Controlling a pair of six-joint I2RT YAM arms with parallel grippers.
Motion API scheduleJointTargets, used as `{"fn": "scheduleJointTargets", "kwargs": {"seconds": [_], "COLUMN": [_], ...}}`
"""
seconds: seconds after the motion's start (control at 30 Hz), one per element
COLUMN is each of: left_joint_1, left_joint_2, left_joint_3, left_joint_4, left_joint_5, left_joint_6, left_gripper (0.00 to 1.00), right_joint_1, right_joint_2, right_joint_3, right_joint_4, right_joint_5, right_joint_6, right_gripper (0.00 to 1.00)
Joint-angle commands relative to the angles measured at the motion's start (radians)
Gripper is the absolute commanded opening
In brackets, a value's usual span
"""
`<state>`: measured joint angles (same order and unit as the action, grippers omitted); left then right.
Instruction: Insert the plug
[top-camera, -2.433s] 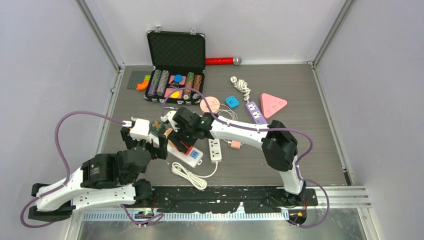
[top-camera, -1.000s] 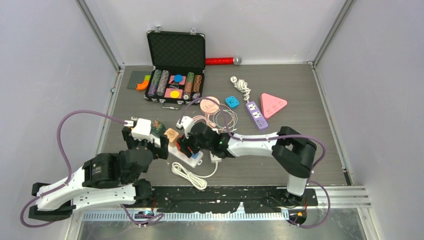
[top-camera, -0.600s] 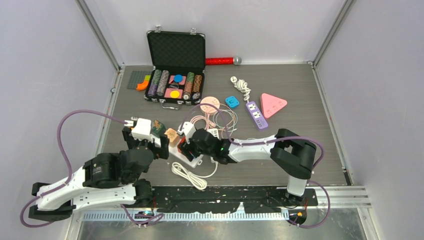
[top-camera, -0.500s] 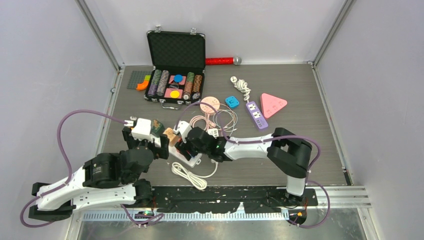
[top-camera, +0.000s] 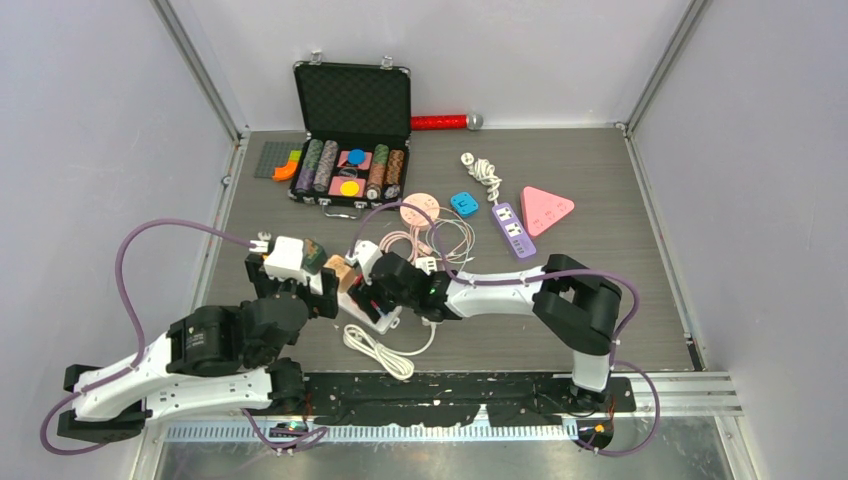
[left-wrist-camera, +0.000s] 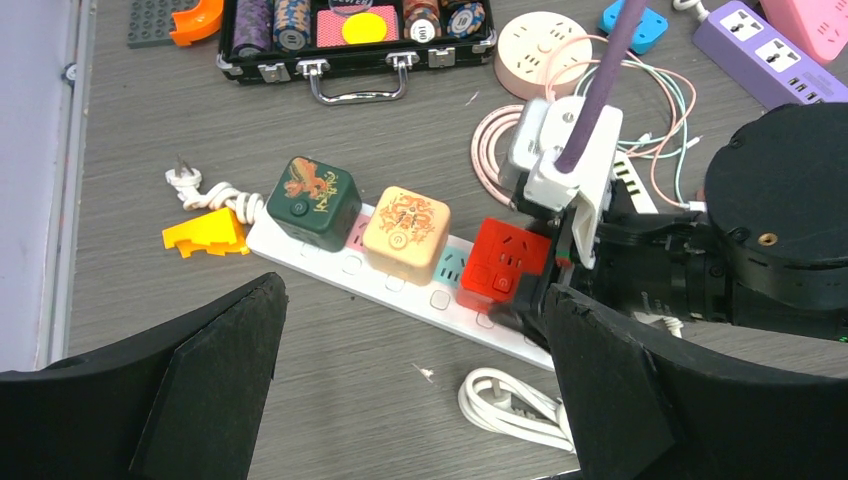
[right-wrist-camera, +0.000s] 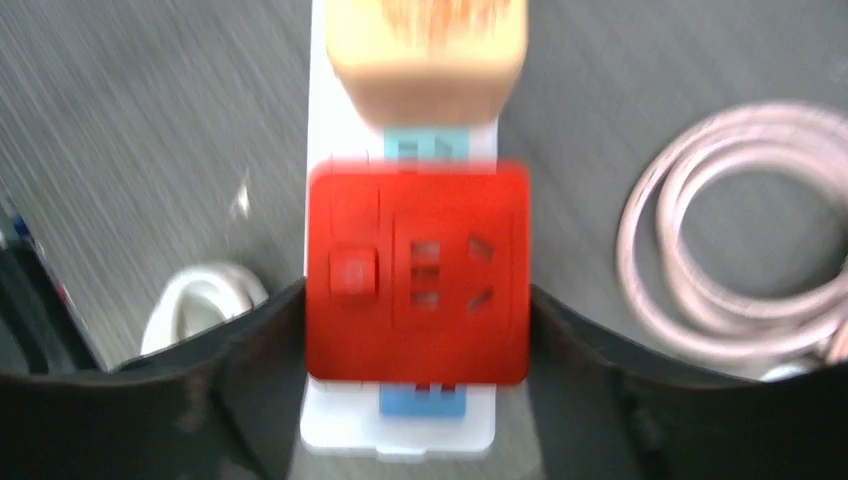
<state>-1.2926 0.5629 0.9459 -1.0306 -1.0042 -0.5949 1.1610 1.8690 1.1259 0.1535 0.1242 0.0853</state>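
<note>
The plug is a red cube (right-wrist-camera: 418, 270) with a button and a socket face. My right gripper (right-wrist-camera: 415, 325) is opening at its two sides. It sits on top of the white power strip (right-wrist-camera: 400, 432), right next to a tan cube (right-wrist-camera: 428, 50); a blue socket shows just below it. How deep it sits I cannot tell. The left wrist view shows the red plug (left-wrist-camera: 510, 258), the tan cube (left-wrist-camera: 406, 232) and a dark green cube (left-wrist-camera: 312, 202) in a row on the strip (left-wrist-camera: 345, 270). My left gripper (left-wrist-camera: 412, 330) hovers open above the strip, holding nothing.
An open poker chip case (top-camera: 351, 130) stands at the back. A round pink socket (top-camera: 420, 208), a purple strip (top-camera: 511, 227) and a pink triangle (top-camera: 547, 208) lie to the right. A coiled white cord (top-camera: 380, 350) lies near the strip, an orange piece (left-wrist-camera: 205, 232) at its left end.
My right gripper has come down with the red plug to the strip beside the tan cube. The left arm has stayed put.
</note>
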Motion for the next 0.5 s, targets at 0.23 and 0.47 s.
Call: {"fn": "scheduleJointTargets", "kwargs": {"seconds": [0.23, 0.47], "left_joint_1": [0.005, 0.006], "left_joint_2": [0.043, 0.054], "left_joint_3": [-0.026, -0.087], "left_joint_4": [0.112, 0.266], "left_joint_5": [0.022, 0.081], "left_joint_6": [0.028, 0.102], "left_gripper": [0.99, 0.99], "right_joint_1": [-0.102, -0.24], "right_joint_2": [-0.205, -0.414], "right_joint_3": [0.121, -0.014], "right_joint_4": [-0.442, -0.424], "right_joint_5": [-0.157, -0.195], "right_joint_6": [0.118, 0.216], "right_gripper": [0.95, 0.98]}}
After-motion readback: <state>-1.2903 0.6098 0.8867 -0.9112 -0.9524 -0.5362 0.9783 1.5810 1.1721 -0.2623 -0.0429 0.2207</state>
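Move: The right hand still has the red plug block between its fingers on the long power strip, its middle about 1 cm ahead, 1 cm left and 1 cm below. The yellowish block on the strip is some 5 cm ahead and 7 left, the small white strip about 1 cm ahead and 11 right, the white cable coil roughly 11 cm back and 1 right. From the left hand, the red block lies about 6 cm ahead, 8 right and 20 below. Sliding off to the right with a small dip back and down, the right hand opens its fingers and lets go of the red block, then climbs and eases forward to end about 8 cm right and 8 up, fingers tipping some 15 degrees further down. The wide-open left hand starts drifting right and slightly down towards the block, about 3 cm, touching nothing. ##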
